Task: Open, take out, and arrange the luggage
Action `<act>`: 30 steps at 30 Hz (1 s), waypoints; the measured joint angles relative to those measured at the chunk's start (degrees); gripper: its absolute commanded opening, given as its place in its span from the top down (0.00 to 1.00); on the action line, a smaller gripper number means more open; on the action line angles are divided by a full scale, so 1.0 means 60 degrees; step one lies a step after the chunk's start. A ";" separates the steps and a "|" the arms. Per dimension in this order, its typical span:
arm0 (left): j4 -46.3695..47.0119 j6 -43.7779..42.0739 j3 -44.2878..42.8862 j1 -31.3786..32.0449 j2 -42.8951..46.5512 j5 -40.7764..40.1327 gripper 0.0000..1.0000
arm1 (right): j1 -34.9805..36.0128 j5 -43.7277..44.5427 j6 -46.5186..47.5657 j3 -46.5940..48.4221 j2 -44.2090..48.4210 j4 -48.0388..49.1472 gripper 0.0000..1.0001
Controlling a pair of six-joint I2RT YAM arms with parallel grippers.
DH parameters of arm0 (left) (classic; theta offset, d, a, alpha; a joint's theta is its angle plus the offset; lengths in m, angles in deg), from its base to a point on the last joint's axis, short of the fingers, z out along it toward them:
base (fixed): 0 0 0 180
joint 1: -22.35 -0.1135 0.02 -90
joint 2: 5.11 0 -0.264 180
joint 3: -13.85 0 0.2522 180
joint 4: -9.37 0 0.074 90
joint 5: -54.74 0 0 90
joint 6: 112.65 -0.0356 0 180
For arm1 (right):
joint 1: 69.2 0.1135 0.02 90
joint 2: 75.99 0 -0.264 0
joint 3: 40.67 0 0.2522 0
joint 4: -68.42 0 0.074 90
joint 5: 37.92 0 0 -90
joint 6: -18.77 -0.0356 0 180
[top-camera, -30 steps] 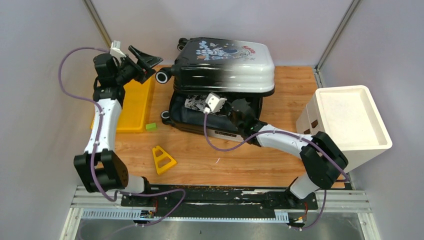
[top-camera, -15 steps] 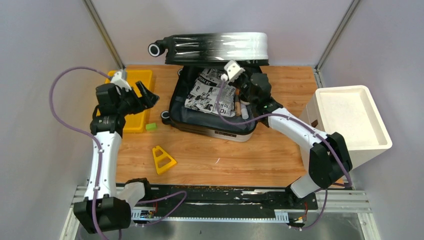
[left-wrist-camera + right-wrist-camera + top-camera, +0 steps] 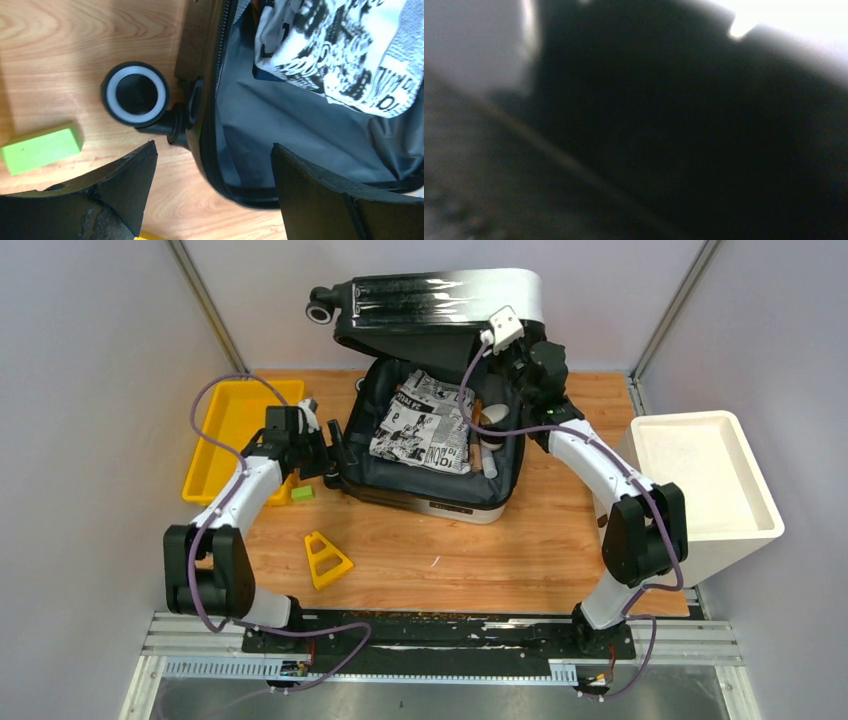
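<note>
The luggage lies open at the back middle of the table. Its black-to-white lid stands up at the back wall. A black-and-white printed cloth and some small cylinders lie on the dark grey lining. My right gripper is up against the lid's inner right edge, and its wrist view is dark and blurred, so its jaws do not show. My left gripper is open at the luggage's near left corner, straddling the zip rim beside a black-and-white wheel.
A yellow tray sits at the left, with a green block by its near corner. On the wood in front lies a yellow triangular piece. A white bin stands at the right edge.
The lid has swung from nearly shut to upright, my right arm rising with it. My left arm has dropped from above the yellow tray to the luggage's near left corner.
</note>
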 measured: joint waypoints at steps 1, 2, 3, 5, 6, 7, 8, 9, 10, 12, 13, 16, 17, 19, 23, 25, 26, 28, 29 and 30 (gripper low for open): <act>0.0091 -0.0022 -0.0084 0.0171 -0.0324 -0.0127 0.11 | -0.0178 -0.0076 -0.0098 0.0015 -0.0066 0.0007 0.70; 0.0138 -0.0069 -0.0164 0.0302 -0.0594 -0.0200 0.14 | -0.0342 -0.0146 -0.0215 0.0029 -0.0127 0.0015 0.70; 0.0178 -0.0106 -0.0226 0.0386 -0.0838 -0.0259 0.16 | -0.0470 -0.0222 -0.0310 0.0051 -0.0178 0.0018 0.70; 0.0124 -0.0299 -0.0492 0.0546 -0.1388 -0.0266 0.28 | -0.0703 -0.0415 -0.0525 0.0171 -0.0324 0.0036 0.70; 0.0076 -0.0415 -0.0681 0.0594 -0.1679 -0.0262 0.32 | -0.0783 -0.0481 -0.0616 0.0244 -0.0397 0.0047 0.70; 0.0047 -0.0535 -0.0841 0.0623 -0.1916 -0.0262 0.41 | -0.0871 -0.0565 -0.0718 0.0335 -0.0484 0.0098 0.70; 0.0040 -0.0616 -0.0940 0.0652 -0.2062 -0.0270 0.45 | -0.0958 -0.0659 -0.0809 0.0444 -0.0594 0.0171 0.70; 0.0036 -0.0743 -0.0976 0.0692 -0.2120 -0.0270 0.51 | -0.0980 -0.0707 -0.0882 0.0543 -0.0681 0.0208 0.70; -0.0015 -0.0827 -0.0976 0.0732 -0.2102 -0.0273 0.54 | -0.1086 -0.0761 -0.0962 0.0659 -0.0780 0.0251 0.70; -0.0102 -0.0969 -0.0976 0.0809 -0.2007 -0.0481 0.59 | -0.1198 -0.0874 -0.1122 0.0933 -0.0969 0.0280 0.70; -0.0164 -0.1027 -0.0973 0.0863 -0.1960 -0.0597 0.60 | -0.1257 -0.0940 -0.1242 0.1129 -0.1093 0.0280 0.70; -0.0157 -0.1075 -0.0834 0.1082 -0.1759 -0.0678 0.63 | -0.1410 -0.1020 -0.1585 0.1672 -0.1483 0.0266 0.70; -0.0106 -0.1020 -0.0714 0.1137 -0.1668 -0.0601 0.63 | -0.1479 -0.1049 -0.1716 0.1821 -0.1625 0.0288 0.70; 0.0058 -0.0900 -0.0492 0.1231 -0.1552 -0.0404 0.63 | -0.1599 -0.1089 -0.1916 0.2044 -0.1865 0.0361 0.70; 0.0317 -0.0597 -0.0153 0.1614 -0.1282 -0.0361 0.61 | -0.1854 -0.1158 -0.2455 0.2597 -0.2364 0.0415 0.70; 0.0350 -0.0419 -0.0055 0.1869 -0.1188 -0.0357 0.60 | -0.1967 -0.1217 -0.2765 0.2626 -0.2495 0.0423 0.69; 0.0350 -0.0317 -0.0022 0.1993 -0.1151 -0.0350 0.60 | -0.2022 -0.1231 -0.2914 0.2626 -0.2572 0.0401 0.69; 0.0335 -0.0215 0.0011 0.2142 -0.1093 -0.0361 0.60 | -0.2120 -0.1249 -0.3180 0.2626 -0.2790 0.0244 0.69; 0.0321 -0.0182 0.0018 0.2175 -0.1064 -0.0372 0.60 | -0.2164 -0.1249 -0.3271 0.2634 -0.2914 0.0135 0.69; 0.0302 -0.0160 0.0018 0.2193 -0.1031 -0.0393 0.60 | -0.2208 -0.1246 -0.3373 0.2663 -0.3064 -0.0022 0.69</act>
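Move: The case's near-left rim corner lies right below the left hand's open fingers, about 2 cm ahead, 2 cm right and 5 cm down. The corner wheel is some 3 cm ahead and 3 cm left, the green block 9 cm left, and the newspaper-print bag roughly 14 cm ahead and 20 cm right. The half-open lid has its middle about 7 cm ahead of the right hand, 15 cm left and somewhat lower. A white jar lies below that hand, 6 cm left. Down some 4 cm, with a little forward and right, the left hand drops its fingers astride the suitcase rim and pinches it, then draws rightward about 5 cm and back 4 while turning slightly clockwise. Meanwhile the right hand pushes the lid's inside forward, travelling about 10 cm forward and 8 right and rolling its left side up, then dips by the lid's right edge. ##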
